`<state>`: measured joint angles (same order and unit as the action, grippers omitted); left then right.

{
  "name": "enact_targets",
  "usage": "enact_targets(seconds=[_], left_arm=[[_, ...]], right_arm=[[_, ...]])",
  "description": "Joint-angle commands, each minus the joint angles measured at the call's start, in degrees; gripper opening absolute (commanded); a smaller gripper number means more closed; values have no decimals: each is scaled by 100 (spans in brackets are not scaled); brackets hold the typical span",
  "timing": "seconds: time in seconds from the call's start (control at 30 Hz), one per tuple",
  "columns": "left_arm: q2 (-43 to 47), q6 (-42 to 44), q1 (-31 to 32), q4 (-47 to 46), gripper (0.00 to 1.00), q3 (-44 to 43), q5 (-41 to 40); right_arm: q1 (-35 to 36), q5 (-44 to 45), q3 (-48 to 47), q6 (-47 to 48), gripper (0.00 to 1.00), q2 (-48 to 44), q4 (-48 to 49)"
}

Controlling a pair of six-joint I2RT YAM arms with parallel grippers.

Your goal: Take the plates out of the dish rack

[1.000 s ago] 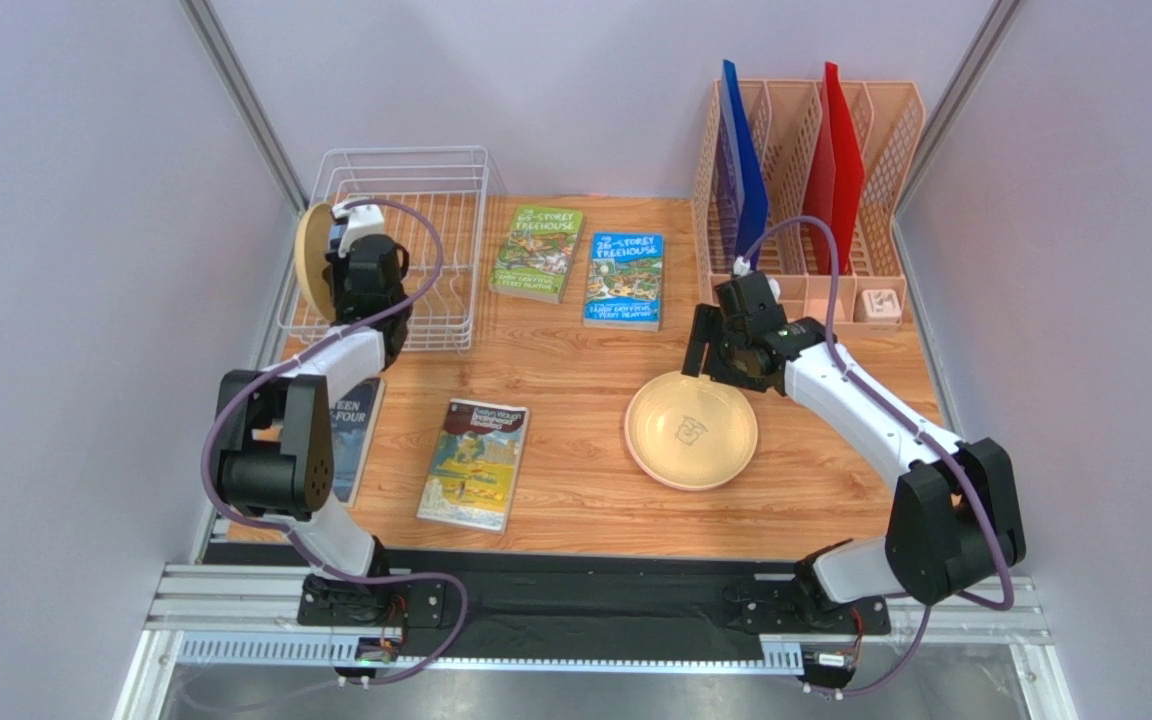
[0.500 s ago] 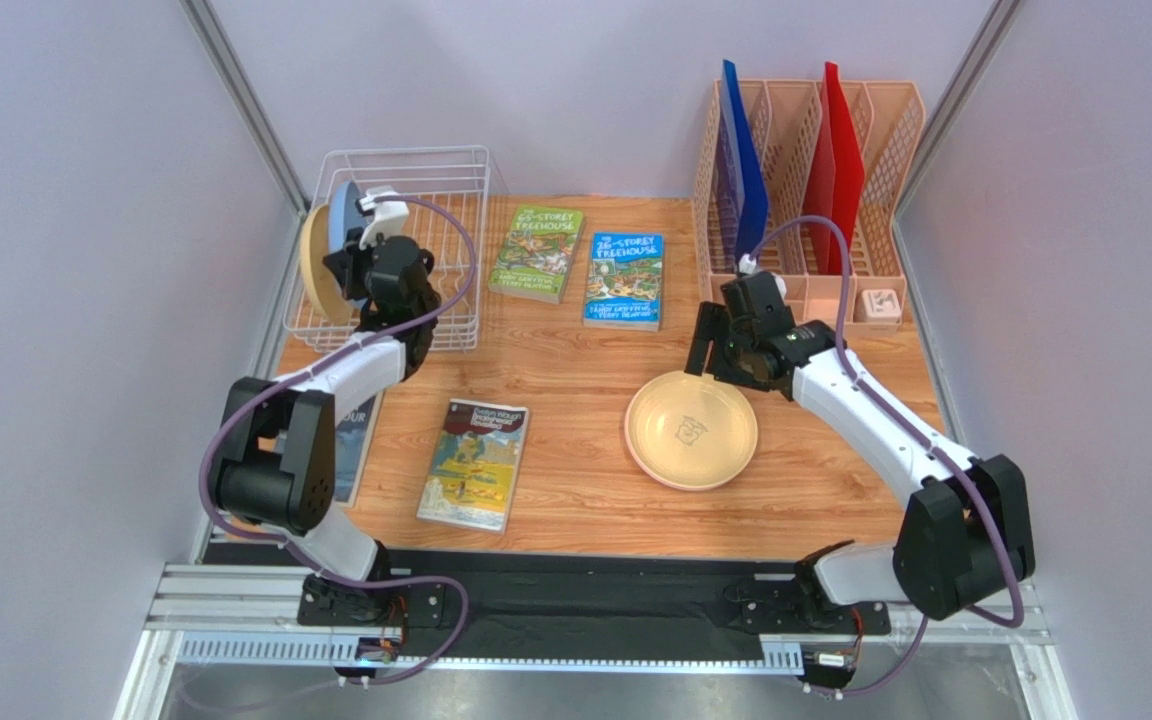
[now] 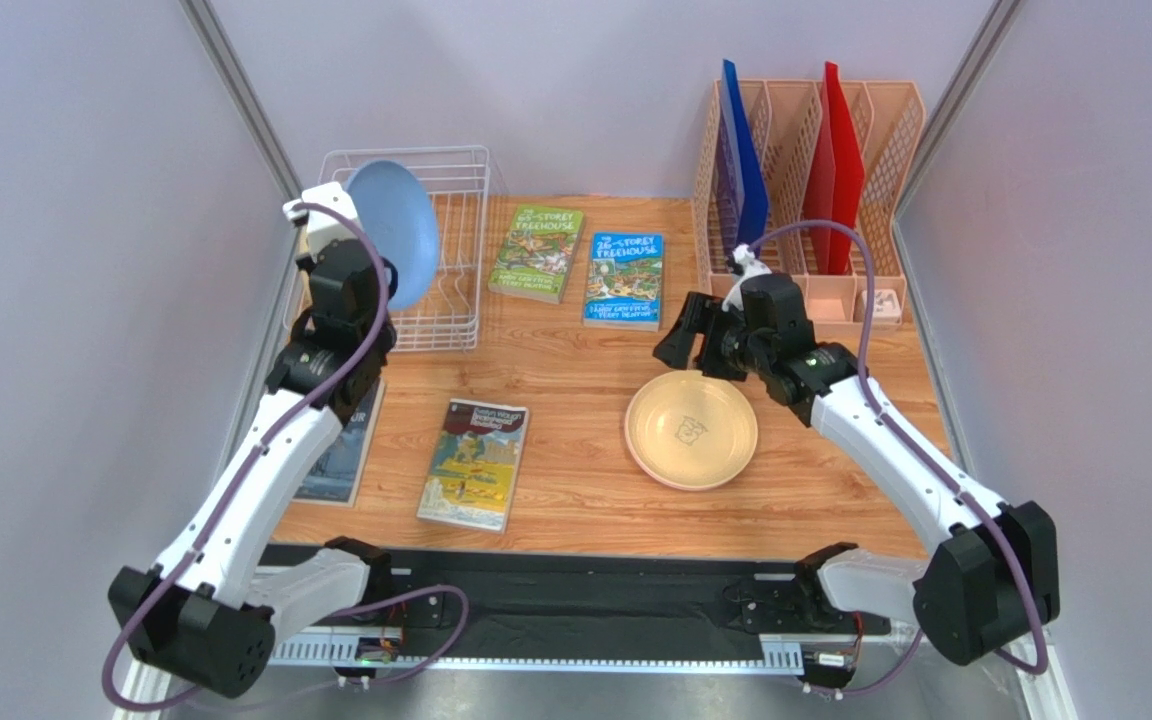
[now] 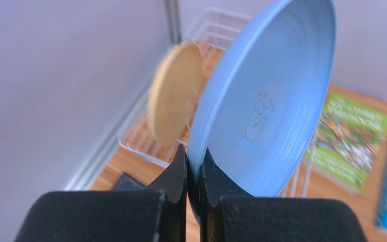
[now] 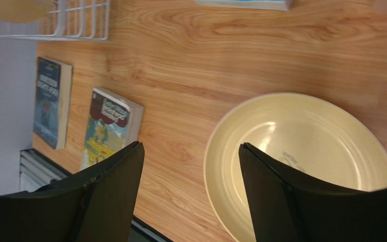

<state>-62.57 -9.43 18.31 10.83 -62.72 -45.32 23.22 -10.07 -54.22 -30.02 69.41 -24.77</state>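
Observation:
My left gripper [image 3: 358, 261] [image 4: 194, 152] is shut on the rim of the light blue plate [image 3: 394, 233] [image 4: 271, 101]. It holds the plate on edge, lifted above the white wire dish rack [image 3: 455, 192] [image 4: 130, 132]. A cream-tan plate [image 4: 174, 101] stands upright in the rack behind it; my arm hides this plate in the top view. Another cream plate [image 3: 692, 429] [image 5: 306, 151] lies flat on the table. My right gripper [image 3: 683, 342] [image 5: 190, 151] hovers open over that plate's back rim, holding nothing.
Two books [image 3: 537, 252] [image 3: 626, 279] lie beside the rack. Another book [image 3: 474, 462] lies mid-table and a dark one [image 3: 342, 447] under my left arm. A peach file organiser [image 3: 815, 165] with blue and red folders stands at the back right.
My left arm has risen and lifted the blue plate up out of the rack, leaving the tan plate there. The right gripper drifted slightly left, still open.

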Motion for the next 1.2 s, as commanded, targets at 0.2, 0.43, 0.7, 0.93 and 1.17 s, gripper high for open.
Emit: enact_targets(seconds=[0.2,0.43,0.7,0.93,1.17], left_arm=[[675,-1842,6,1009,0,893,3080],[676,-2089,6,728,0,1042,4013],[816,-2221,-2,323,0,1262,4505],[816,-2308,-327,-28,0,1437,5103],[913,-1984,-907,-511,45,1877,5893]], right_arm=[[613,-1366,-1107,-179,74,1741,2178],[929,-1867,-1793,-487,73,2788,2960],[991,-1920,-2084,-689,55,3290,3145],[1000,-1666,-1760,-540,0,3123,3058],[816,143,-900,-145,0,1841,1618]])
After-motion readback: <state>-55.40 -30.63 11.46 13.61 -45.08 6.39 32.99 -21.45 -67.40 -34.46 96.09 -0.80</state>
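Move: The left hand, still holding the blue plate, has the right gripper about 45 cm to its right, 6 cm back and 15 cm lower; the cream plate in the rack is 15 cm ahead, 11 cm left, 18 cm below. From the right hand the blue plate is some 43 cm left, 13 cm ahead, 16 cm up; the stacked cream plate lies 15 cm below, 3 cm back, 2 cm right. Left brings blue plate right and down about 12 cm; right reaches 17 cm left, pinches it; left opens. ##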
